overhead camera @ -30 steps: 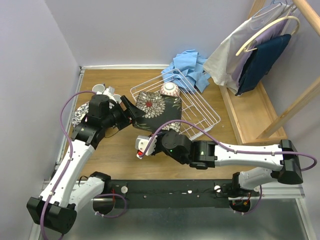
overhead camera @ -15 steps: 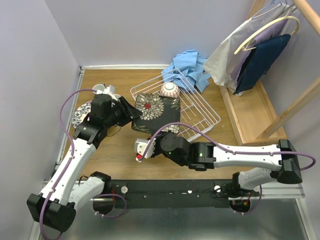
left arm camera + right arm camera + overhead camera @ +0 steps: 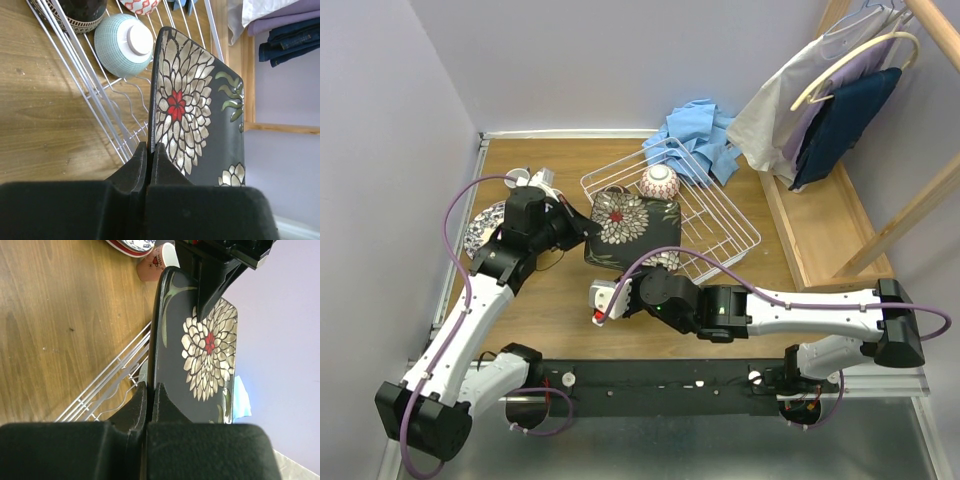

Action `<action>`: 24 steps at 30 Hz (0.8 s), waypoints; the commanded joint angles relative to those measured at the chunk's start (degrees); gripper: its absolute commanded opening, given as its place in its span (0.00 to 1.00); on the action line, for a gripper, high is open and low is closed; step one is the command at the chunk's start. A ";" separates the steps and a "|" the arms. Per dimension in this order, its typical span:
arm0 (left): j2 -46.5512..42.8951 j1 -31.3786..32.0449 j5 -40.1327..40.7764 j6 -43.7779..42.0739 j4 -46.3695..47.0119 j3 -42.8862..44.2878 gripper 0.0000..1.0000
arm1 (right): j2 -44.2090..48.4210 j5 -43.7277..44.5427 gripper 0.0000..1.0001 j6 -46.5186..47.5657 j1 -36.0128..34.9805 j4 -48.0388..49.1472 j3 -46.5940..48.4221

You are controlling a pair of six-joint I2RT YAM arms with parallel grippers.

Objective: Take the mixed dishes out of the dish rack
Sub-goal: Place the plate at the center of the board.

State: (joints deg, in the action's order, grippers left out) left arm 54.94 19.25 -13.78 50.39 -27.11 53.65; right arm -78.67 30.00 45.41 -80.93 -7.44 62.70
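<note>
The black square floral plate (image 3: 630, 225) hangs tilted over the near-left corner of the white wire dish rack (image 3: 720, 225). My left gripper (image 3: 583, 228) is shut on its left edge, fingers pinching the rim (image 3: 150, 152). At the plate's near edge my right gripper (image 3: 655, 266) is also shut on the rim (image 3: 150, 392). The plate's gold-and-red flower (image 3: 177, 105) faces the left wrist camera and also shows in the right wrist view (image 3: 207, 347). Inside the rack lie an upturned pale green bowl (image 3: 122, 44), a brown bowl (image 3: 82, 12) and a pink-patterned bowl (image 3: 658, 181).
On the table left of the rack sit a patterned round plate (image 3: 480, 228) and small cups (image 3: 532, 180). A blue cloth (image 3: 700, 135) lies behind the rack. A wooden clothes rack with hanging garments (image 3: 840, 100) fills the right side.
My left gripper has gone from open to shut on the plate's left edge. The plate has shifted slightly. The right gripper has kept its hold.
</note>
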 commanded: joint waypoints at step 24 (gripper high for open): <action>-27.24 -9.58 42.50 7.26 -5.23 -7.24 0.00 | 8.18 -0.72 1.00 -25.69 1.03 -5.20 -1.35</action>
State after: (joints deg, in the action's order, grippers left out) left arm 33.63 11.18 13.76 52.45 -36.16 46.41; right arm -72.60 29.56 29.34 -81.19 -8.40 62.15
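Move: Over to the left hand's left, some 21 cm and about 3 cm farther out, roughly 20 cm lower, lies the white patterned plate. The grey mug stands about 17 cm left and 11 ahead of that hand; the teal bowl in the rack is roughly 13 cm right and 3 ahead, both about 18 cm down. From the right hand the white patterned plate lies some 30 cm left, 12 ahead and 20 below. Carrying the dark flower plate away from the rack towards the white patterned plate, the left hand keeps its closed pinch and swings about 13 cm left, dipping some 3 cm and coming back up, while turning roughly 35 degrees counter-clockwise. The right fingers open wide and let go of the plate's near edge; that hand then rises a couple of centimetres, easing slightly back and right as it rolls. ##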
